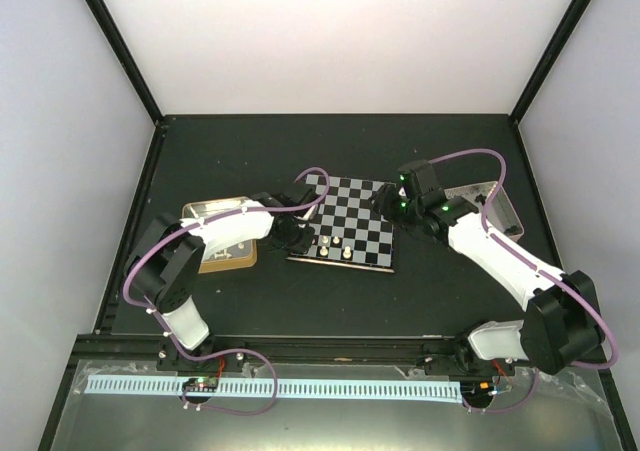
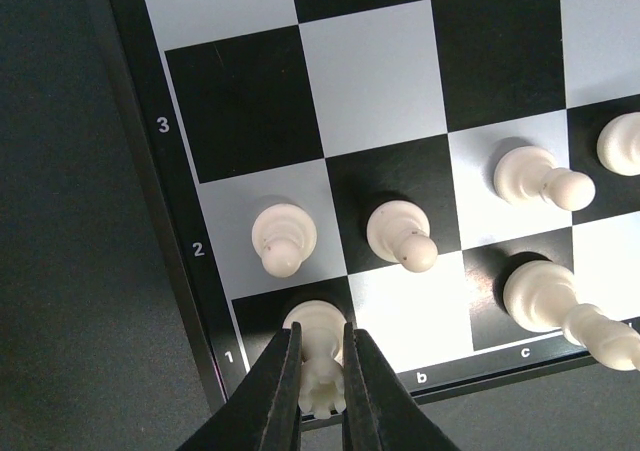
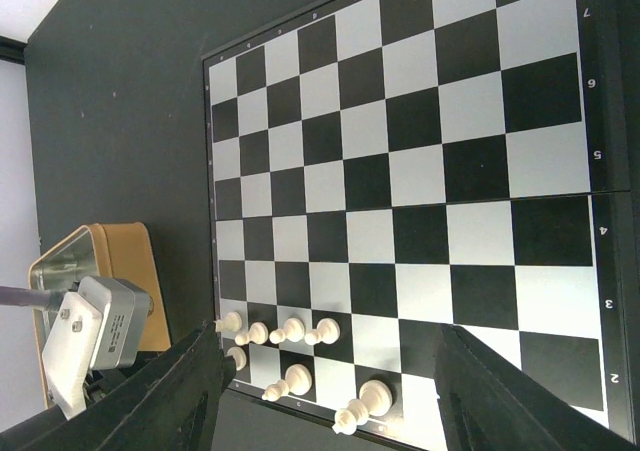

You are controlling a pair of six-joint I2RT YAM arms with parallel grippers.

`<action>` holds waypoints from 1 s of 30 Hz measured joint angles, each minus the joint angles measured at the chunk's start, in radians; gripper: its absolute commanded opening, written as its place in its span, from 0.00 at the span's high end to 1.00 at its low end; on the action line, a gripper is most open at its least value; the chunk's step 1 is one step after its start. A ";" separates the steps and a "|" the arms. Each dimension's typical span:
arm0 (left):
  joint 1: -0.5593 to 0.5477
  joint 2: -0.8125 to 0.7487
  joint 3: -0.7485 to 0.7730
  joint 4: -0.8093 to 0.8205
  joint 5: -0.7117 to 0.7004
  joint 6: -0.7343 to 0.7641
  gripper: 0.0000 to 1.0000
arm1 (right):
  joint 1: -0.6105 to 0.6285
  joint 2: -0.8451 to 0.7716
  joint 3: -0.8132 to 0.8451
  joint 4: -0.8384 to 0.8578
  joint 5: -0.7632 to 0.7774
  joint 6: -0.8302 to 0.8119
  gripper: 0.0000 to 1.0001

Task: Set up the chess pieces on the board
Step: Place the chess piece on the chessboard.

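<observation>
The board point(image 1: 352, 214) lies mid-table, its chequer of black and pale squares filling the left wrist view point(image 2: 375, 71) and the right wrist view point(image 3: 400, 171). Several cream-white chess pieces stand in its near left corner. My left gripper point(image 2: 320, 371) is shut on a white rook point(image 2: 317, 321) that stands on the corner square marked 1. Pawns point(image 2: 283, 239) point(image 2: 400, 233) stand in row 2 just beyond it, and a taller piece point(image 2: 548, 296) stands on the c square. My right gripper point(image 3: 330, 341) hangs open above the board, holding nothing. No black pieces show on the board.
A gold-sided tin point(image 1: 215, 233) sits left of the board, under my left arm, and shows again in the right wrist view point(image 3: 100, 271). A pinkish-silver tin point(image 1: 497, 203) lies at the right behind my right arm. Dark tabletop point(image 2: 70, 221) borders the board.
</observation>
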 measured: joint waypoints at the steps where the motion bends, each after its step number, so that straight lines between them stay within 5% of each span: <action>1: 0.000 0.000 0.000 0.000 0.000 0.000 0.92 | 0.000 0.000 0.000 0.000 0.000 0.000 0.40; 14: 0.001 -0.001 0.002 -0.017 0.000 0.000 0.88 | 0.000 0.000 -0.003 0.002 0.000 0.000 0.41; 23: 0.001 0.000 0.005 -0.060 0.002 -0.003 0.55 | 0.000 -0.010 -0.006 0.003 -0.002 0.002 0.40; 30: 0.008 -0.001 0.064 -0.096 -0.003 -0.009 0.49 | 0.000 -0.055 -0.039 0.026 -0.010 0.007 0.40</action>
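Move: The white rook is between the left fingertips, its base already on corner square a1, its middle about 1 cm under the hand. The nearest pawn stands some 3 cm ahead, a second one 3 cm to the right of that, and the bishop about 5 cm to the right of the rook and a touch nearer the base. From the right hand the rook lies some 7 cm back, 17 cm left and 12 cm below. The left fingers keep their pinch on the rook's top, barely moving at first, then open to about half and let go of it over a1. While letting go the hand eases about 1 cm back and to its left, then comes forward again and rises some 1.5 cm, fingers clear on both sides of the rook. ##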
